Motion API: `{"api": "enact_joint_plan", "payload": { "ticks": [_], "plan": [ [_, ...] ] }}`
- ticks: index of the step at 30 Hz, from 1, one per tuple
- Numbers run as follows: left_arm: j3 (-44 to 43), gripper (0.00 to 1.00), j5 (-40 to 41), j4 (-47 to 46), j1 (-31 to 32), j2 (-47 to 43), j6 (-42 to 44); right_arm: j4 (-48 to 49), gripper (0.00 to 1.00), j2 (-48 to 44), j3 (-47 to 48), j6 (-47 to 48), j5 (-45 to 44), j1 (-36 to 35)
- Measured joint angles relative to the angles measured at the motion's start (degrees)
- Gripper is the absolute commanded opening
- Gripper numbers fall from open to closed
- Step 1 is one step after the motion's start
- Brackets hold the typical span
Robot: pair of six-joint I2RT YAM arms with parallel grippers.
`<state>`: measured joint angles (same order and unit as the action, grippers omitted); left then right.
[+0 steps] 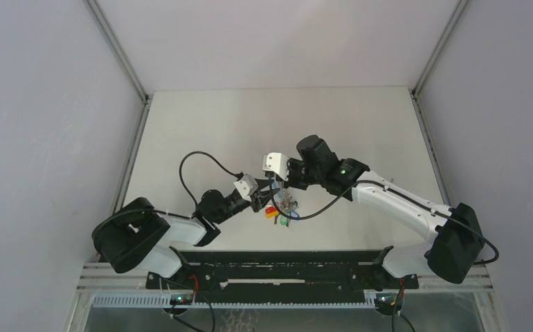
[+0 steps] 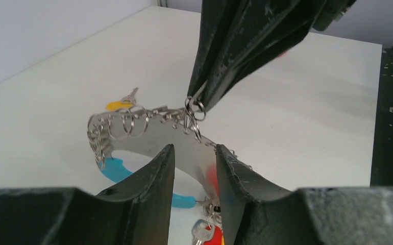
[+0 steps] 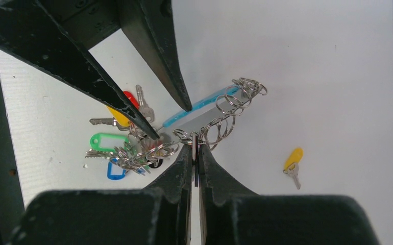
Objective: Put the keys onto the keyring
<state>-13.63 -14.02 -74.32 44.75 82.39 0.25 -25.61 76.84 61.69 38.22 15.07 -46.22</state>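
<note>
The keyring hangs above the table: a light-blue and silver band strung with several split rings, and a bunch of coloured tags dangling in the air. My right gripper is shut on one split ring at the band's edge, and its dark fingers come down from above in the left wrist view. My left gripper is open, its fingers on either side of the band with gaps showing. One key with a yellow tag lies loose on the table beyond the keyring.
Both grippers meet mid-table around the keyring. A black rail runs along the near edge by the arm bases. Grey walls enclose the white table on both sides and at the back.
</note>
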Motion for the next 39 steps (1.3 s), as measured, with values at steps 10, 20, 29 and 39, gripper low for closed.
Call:
{"api": "enact_joint_plan", "payload": {
  "ticks": [10, 20, 29, 39],
  "plan": [
    [-2.8, 0.34, 0.3, 1.7, 0.0, 0.0, 0.3, 0.0, 0.00, 0.0, 0.0, 0.2, 0.0, -0.9],
    [-3.7, 0.00, 0.0, 4.3, 0.0, 0.0, 0.3, -0.5, 0.00, 0.0, 0.0, 0.5, -0.1, -1.6],
    [-3.7, 0.00, 1.3, 4.0, 0.0, 0.0, 0.3, -0.6, 0.00, -1.0, -1.1, -1.1, -1.9, -0.1],
    [-2.9, 0.00, 2.4, 2.3, 0.5, 0.0, -0.8, 6.4, 0.00, -3.4, -9.1, -7.1, -0.1, 4.1]
  ]
}}
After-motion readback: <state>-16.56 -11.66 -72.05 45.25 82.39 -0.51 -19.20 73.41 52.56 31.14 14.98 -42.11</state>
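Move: Just ahead of the left hand's open fingers, the small metal ring hanging at the right hand's tips lies roughly 1 cm ahead, 1 cm to the right and 1 cm above; from the right hand it is about 1 cm to the left and 1 cm below, level fore and aft. From the left hand, the bunch of tagged keys sits about 5 cm back, 2 cm right and 10 cm lower, the blue handle about 3 cm ahead, level sideways and 6 cm below, and the loose yellow key some 16 cm ahead, 10 cm right and 15 cm below. Rising a good 1 cm and edging forward and right to the ring, the left hand shuts its half-open fingers on it, then stays about there. The right hand, still pinching its linked small ring, first eases about 1 cm back and left, then reverses to go right and down some 4 cm, away from the left fingers' grip, turning roughly 10 degrees clockwise. ##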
